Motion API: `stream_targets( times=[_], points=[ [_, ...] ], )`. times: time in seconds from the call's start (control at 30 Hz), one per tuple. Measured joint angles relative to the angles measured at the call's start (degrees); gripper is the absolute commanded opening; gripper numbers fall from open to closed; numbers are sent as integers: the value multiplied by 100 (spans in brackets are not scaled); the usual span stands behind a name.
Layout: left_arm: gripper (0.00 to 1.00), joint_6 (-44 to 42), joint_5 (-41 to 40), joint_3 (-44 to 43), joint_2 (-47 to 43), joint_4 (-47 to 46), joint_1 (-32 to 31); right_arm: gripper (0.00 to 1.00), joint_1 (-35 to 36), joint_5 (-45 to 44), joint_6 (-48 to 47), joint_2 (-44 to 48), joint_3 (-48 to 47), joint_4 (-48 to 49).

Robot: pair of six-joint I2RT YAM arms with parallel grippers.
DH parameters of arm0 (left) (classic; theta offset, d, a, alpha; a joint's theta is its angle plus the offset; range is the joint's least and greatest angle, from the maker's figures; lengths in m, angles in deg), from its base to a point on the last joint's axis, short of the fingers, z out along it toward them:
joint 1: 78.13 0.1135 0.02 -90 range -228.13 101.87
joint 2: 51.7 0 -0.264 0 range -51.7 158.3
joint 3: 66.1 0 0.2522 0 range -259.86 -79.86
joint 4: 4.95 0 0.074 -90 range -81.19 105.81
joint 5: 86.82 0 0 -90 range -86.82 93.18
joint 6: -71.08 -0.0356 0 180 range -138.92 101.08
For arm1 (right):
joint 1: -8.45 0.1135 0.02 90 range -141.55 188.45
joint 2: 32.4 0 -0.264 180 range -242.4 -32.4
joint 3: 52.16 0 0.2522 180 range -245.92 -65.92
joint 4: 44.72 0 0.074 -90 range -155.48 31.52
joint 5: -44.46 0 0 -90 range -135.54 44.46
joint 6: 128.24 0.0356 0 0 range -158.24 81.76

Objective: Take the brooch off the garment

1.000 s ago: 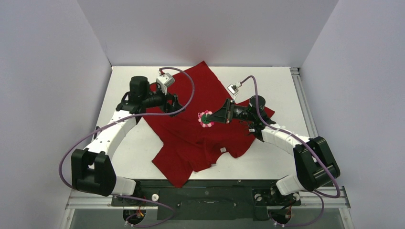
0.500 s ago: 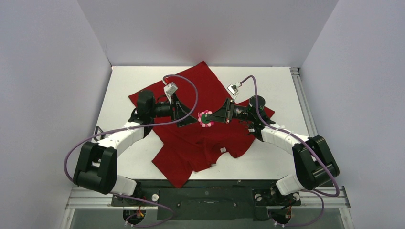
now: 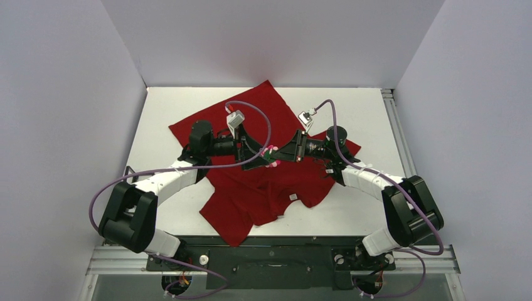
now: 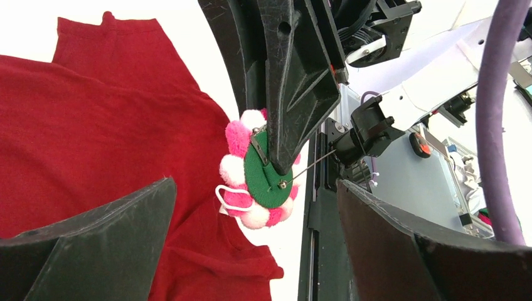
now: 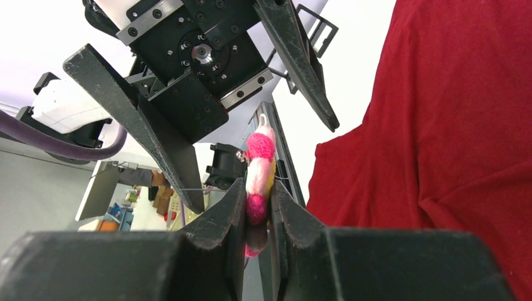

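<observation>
The brooch (image 3: 270, 157), pink and white pompoms round a green back, is pinched at its edge by my right gripper (image 3: 276, 156), which is shut on it. It hangs in the air above the dark-red garment (image 3: 263, 188), apart from the cloth. From the right wrist the brooch (image 5: 258, 166) stands edge-on between my right gripper (image 5: 257, 185) fingers. My left gripper (image 3: 261, 155) is open, its fingers either side of the brooch (image 4: 263, 175) without touching it. The brooch's thin pin wire sticks out loose. The garment (image 4: 94, 138) lies crumpled on the table.
The white table (image 3: 376, 113) has grey walls on three sides and a metal rail (image 3: 399, 135) along its right edge. Purple cables (image 3: 254, 113) loop over both arms. A small white tag (image 3: 292, 197) shows on the garment's near part.
My left arm has swung right across the garment until its open fingers flank the brooch. The right gripper and the brooch have stayed where they were.
</observation>
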Motion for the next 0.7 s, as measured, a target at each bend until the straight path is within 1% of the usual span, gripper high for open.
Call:
stream_targets(
  times=[0.07, 0.1, 0.13, 0.2, 0.33, 0.4, 0.53, 0.7],
  points=[
    [95, 2, -28, 0, 4, 15, -20, 0, 0, 0, 17, 2, 0, 26],
    [90, 9, -44, 0, 9, 20, -37, 0, 0, 0, 22, 0, 0, 35],
    [87, 17, -66, 0, 17, 17, -68, 0, 2, 0, 22, 0, 0, 48],
    [77, 66, -85, -11, 48, 13, -127, 0, 7, 0, 22, 0, 2, 79],
    [65, 343, -125, -37, 155, -122, -186, 0, 26, -7, -127, 2, 2, 9],
    [60, 514, -138, -37, 195, -260, -186, 0, 61, -48, -341, 26, 2, -210],
    [54, 841, -144, -37, 219, -533, -184, 0, 157, -116, -855, 142, 2, -734],
    [52, 1067, -140, -37, 245, -741, -186, 0, 166, -166, -1268, 337, 2, -1095]
  ],
)
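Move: The brooch, pinched edge-on in the right fingertips, lies some 3 cm to the right of the wide-open left hand, level with it fore and aft and about 1 cm higher. From the right hand it is only about 2 cm to the left, at the same height. The garment spreads roughly 18 cm below the left hand, its middle about 2 cm to the right; its white tag lies about 11 cm back and 11 cm to the right. The right fingers keep their pinch on the brooch while the left fingers close from wide open to about half around its pin side; no left-hand grip can be seen yet. The left hand eases about 1.5 cm right towards the brooch, then rises about 1 cm; midway the right hand starts to lower the brooch about 1.5 cm and draw it back about 1 cm, both wrists tilting slightly. ##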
